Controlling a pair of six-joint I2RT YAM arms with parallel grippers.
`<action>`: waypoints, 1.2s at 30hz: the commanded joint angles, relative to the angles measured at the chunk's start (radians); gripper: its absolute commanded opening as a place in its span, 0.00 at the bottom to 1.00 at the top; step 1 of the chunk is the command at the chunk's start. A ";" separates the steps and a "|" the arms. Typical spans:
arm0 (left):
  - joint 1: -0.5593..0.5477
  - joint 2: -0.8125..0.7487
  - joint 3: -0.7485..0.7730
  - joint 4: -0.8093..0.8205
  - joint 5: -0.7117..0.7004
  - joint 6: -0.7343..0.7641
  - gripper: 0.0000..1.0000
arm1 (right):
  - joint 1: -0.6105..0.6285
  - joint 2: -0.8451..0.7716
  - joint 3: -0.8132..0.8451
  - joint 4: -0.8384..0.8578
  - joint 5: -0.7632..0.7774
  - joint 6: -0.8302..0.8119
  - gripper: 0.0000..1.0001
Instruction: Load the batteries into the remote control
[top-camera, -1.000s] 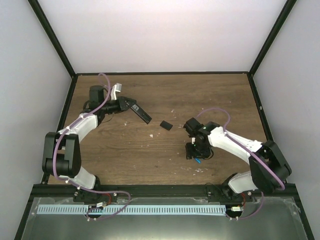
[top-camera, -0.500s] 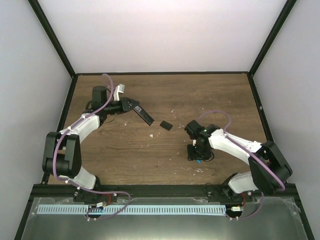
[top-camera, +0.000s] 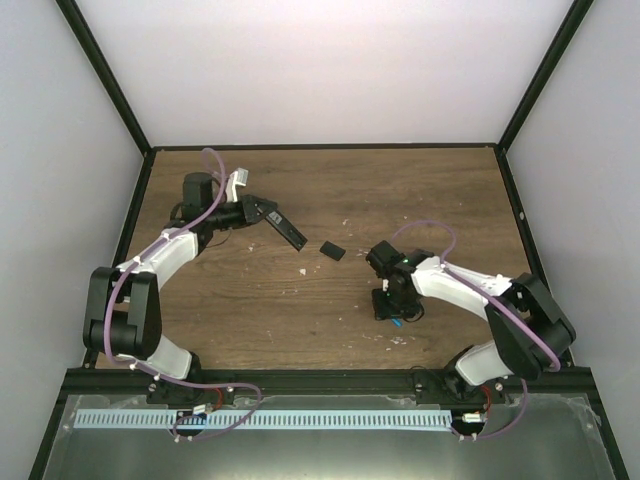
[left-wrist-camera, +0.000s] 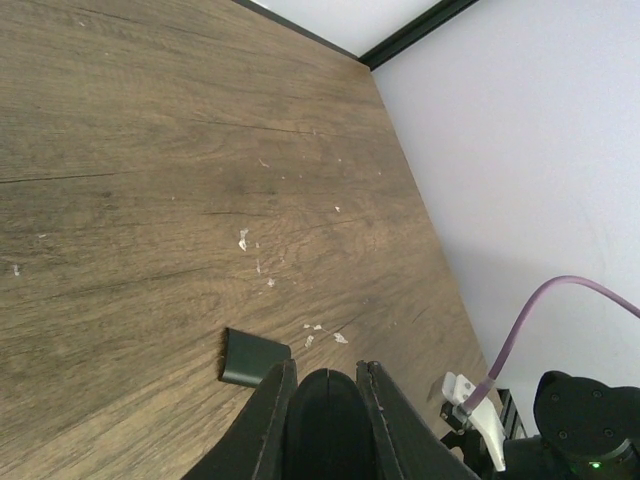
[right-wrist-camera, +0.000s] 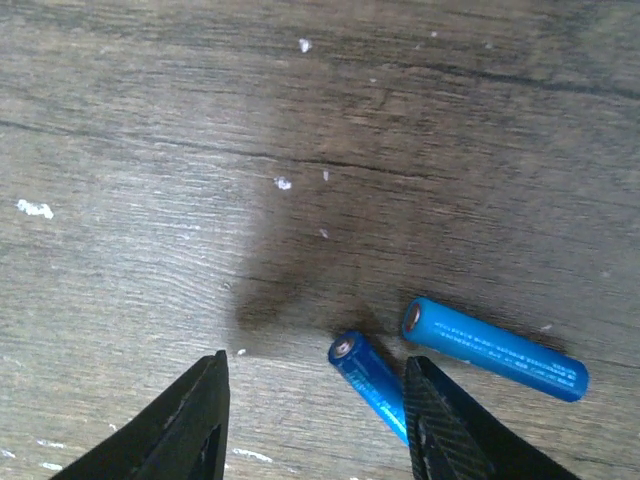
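Note:
My left gripper is shut on the remote control, a slim black bar held above the table and pointing toward the middle. In the left wrist view the remote's black body fills the gap of the left gripper. Two blue batteries lie on the wood under my right gripper. One battery lies between the open fingers of the right gripper, against the right finger. The other battery lies just outside that finger.
A small black cover piece lies flat on the table between the two arms, also seen just past the left fingers. White flecks are scattered over the wood. Black frame posts and pale walls bound the table.
The right gripper's jaws have narrowed around the nearer battery and the gripper has sunk slightly. The left arm with the remote has barely shifted.

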 joint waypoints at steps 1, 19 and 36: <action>-0.005 -0.021 0.001 0.009 -0.001 -0.004 0.00 | -0.004 0.014 -0.010 0.023 0.012 -0.009 0.42; -0.004 -0.018 0.003 0.000 -0.002 0.003 0.00 | -0.004 0.047 -0.012 0.029 -0.011 -0.013 0.21; -0.003 -0.034 -0.007 0.001 -0.019 0.017 0.00 | -0.004 0.169 0.159 0.104 -0.024 -0.113 0.01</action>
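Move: The nearer blue battery lies under the right hand, close by its right-hand finger: its middle is about 2 cm to the right, 1 cm back and 1 cm below. The other battery lies some 4 cm to the right and 1 cm ahead of the hand, and the dark battery cover roughly 18 cm ahead and 15 cm to its left. From the left hand, the nearer battery is about 34 cm right, 22 cm back and 18 cm lower. Sinking barely 1 cm first, the right hand brings its downward-pointing fingers from about half open to almost shut around the front end of the nearer battery. It then slides left and forward at table height, about 2 cm, away from the other battery, with the battery now between the fingertips. The left hand keeps its hold on the remote. ##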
